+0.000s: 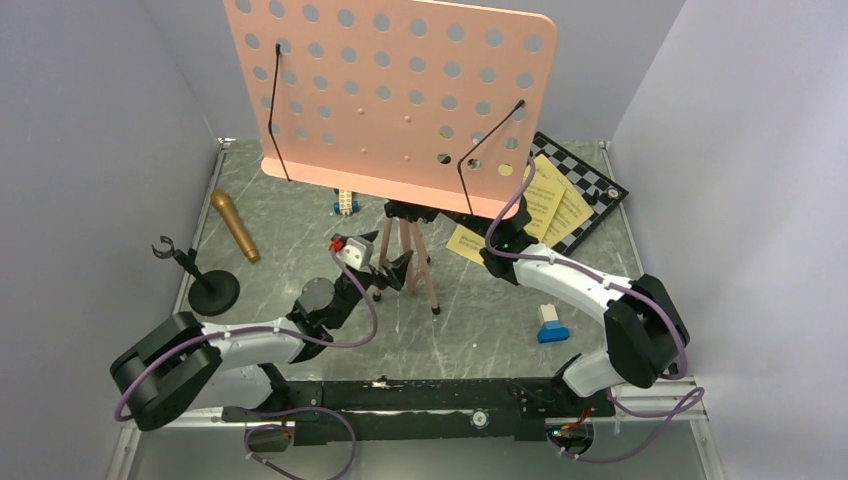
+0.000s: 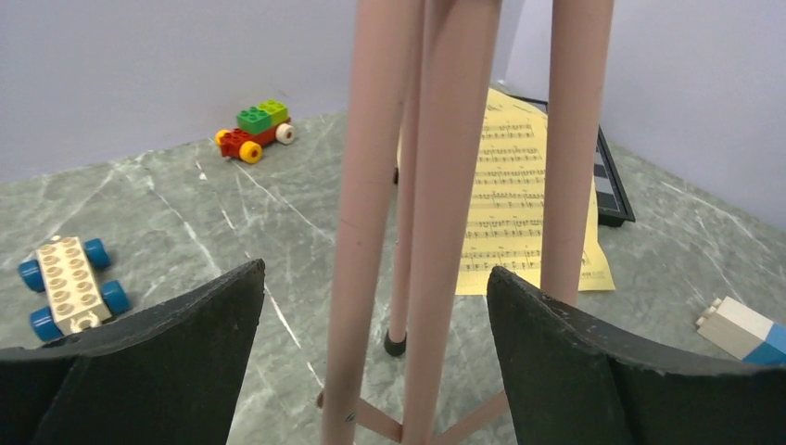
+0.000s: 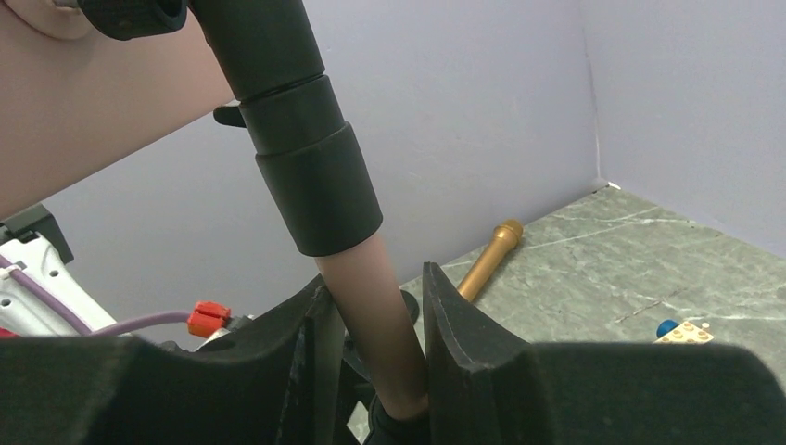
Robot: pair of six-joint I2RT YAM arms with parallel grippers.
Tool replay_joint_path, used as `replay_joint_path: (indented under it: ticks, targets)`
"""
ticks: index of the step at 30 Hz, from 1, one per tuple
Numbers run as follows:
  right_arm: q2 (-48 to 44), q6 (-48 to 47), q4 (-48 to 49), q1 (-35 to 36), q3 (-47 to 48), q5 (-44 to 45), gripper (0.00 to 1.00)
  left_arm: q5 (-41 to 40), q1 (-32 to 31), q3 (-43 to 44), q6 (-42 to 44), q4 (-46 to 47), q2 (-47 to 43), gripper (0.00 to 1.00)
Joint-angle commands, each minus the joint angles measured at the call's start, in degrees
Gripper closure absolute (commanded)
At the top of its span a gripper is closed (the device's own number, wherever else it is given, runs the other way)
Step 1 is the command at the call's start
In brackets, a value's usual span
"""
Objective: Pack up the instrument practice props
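The pink music stand [image 1: 390,95] stands upright mid-table, its perforated desk hiding much behind it. My right gripper [image 1: 440,216] is shut on its pole [image 3: 371,287], just under the black collar [image 3: 310,176]. My left gripper [image 2: 375,278] is open around the tripod legs [image 2: 371,232], with both fingers clear of them. Yellow sheet-music pages [image 1: 548,200] lie at the back right, partly on the chessboard [image 1: 592,190]; one page [image 2: 519,185] shows behind the legs. The gold-brown microphone [image 1: 235,226] lies at the left. The black mic stand [image 1: 212,290] stands near it.
Toy brick cars sit on the table: a red-green one [image 2: 255,130], a blue-wheeled one [image 2: 69,287], and a white-blue brick [image 1: 550,322] at the front right. Grey walls close in the table on three sides.
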Motion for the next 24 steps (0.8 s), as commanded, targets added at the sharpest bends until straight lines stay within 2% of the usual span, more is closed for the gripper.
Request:
replay_joint_path:
  ticks: [1,7,11,17,19,24]
  targets:
    - [-0.8,8.5,-3.4,2.04,-2.99,-0.51,1.0,2.81,-0.86,4.49,-1.91,2.09,3.67,0.07]
    - [-1.85,8.68,-3.31,2.48,-4.31,-0.41,1.0,0.23,-0.95,8.17,-0.93,2.92,9.45,0.12]
    - [-1.54,8.88,-2.97,3.02,-4.47,-0.54,1.0,-0.54,-0.95,10.22,-0.59,2.6,12.82,0.24]
    - [-2.24,8.23,-2.81,3.21,-5.19,-0.36,1.0,-3.75,-0.95,7.84,0.38,5.24,12.96,0.41]
    - [-2.42,8.18,-2.44,3.29,-5.15,-0.26,1.0,-4.59,-0.96,6.99,1.07,5.77,12.2,0.48]
    - [-2.21,8.47,-2.01,3.63,-3.61,-0.06,1.0,-5.63,-0.95,6.59,4.6,4.9,9.04,0.75]
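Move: The music stand's folding legs hang just off the left hand's open fingertips, roughly 3 cm ahead and 3 cm to its right at its own height. Down on the table, some 19 cm lower, the beige toy wagon lies about 20 cm ahead and 10 cm to the left, and the yellow sheets about 18 cm ahead and 36 cm to the right. From the right hand, already gripping the stand's pole, the legs are about 15 cm below and 2 cm left, with no forward offset. The left hand reaches in around the stand's legs, going about 4 cm to the right with some 2 cm each forward and down, and its fingers close from nearly wide open to a bit over a third open, pinching two of the legs between them while the third stays outside the right-hand finger. Meanwhile the right hand keeps its grip on the pole above and eases it about 2 cm back towards the base, hardly turning. ##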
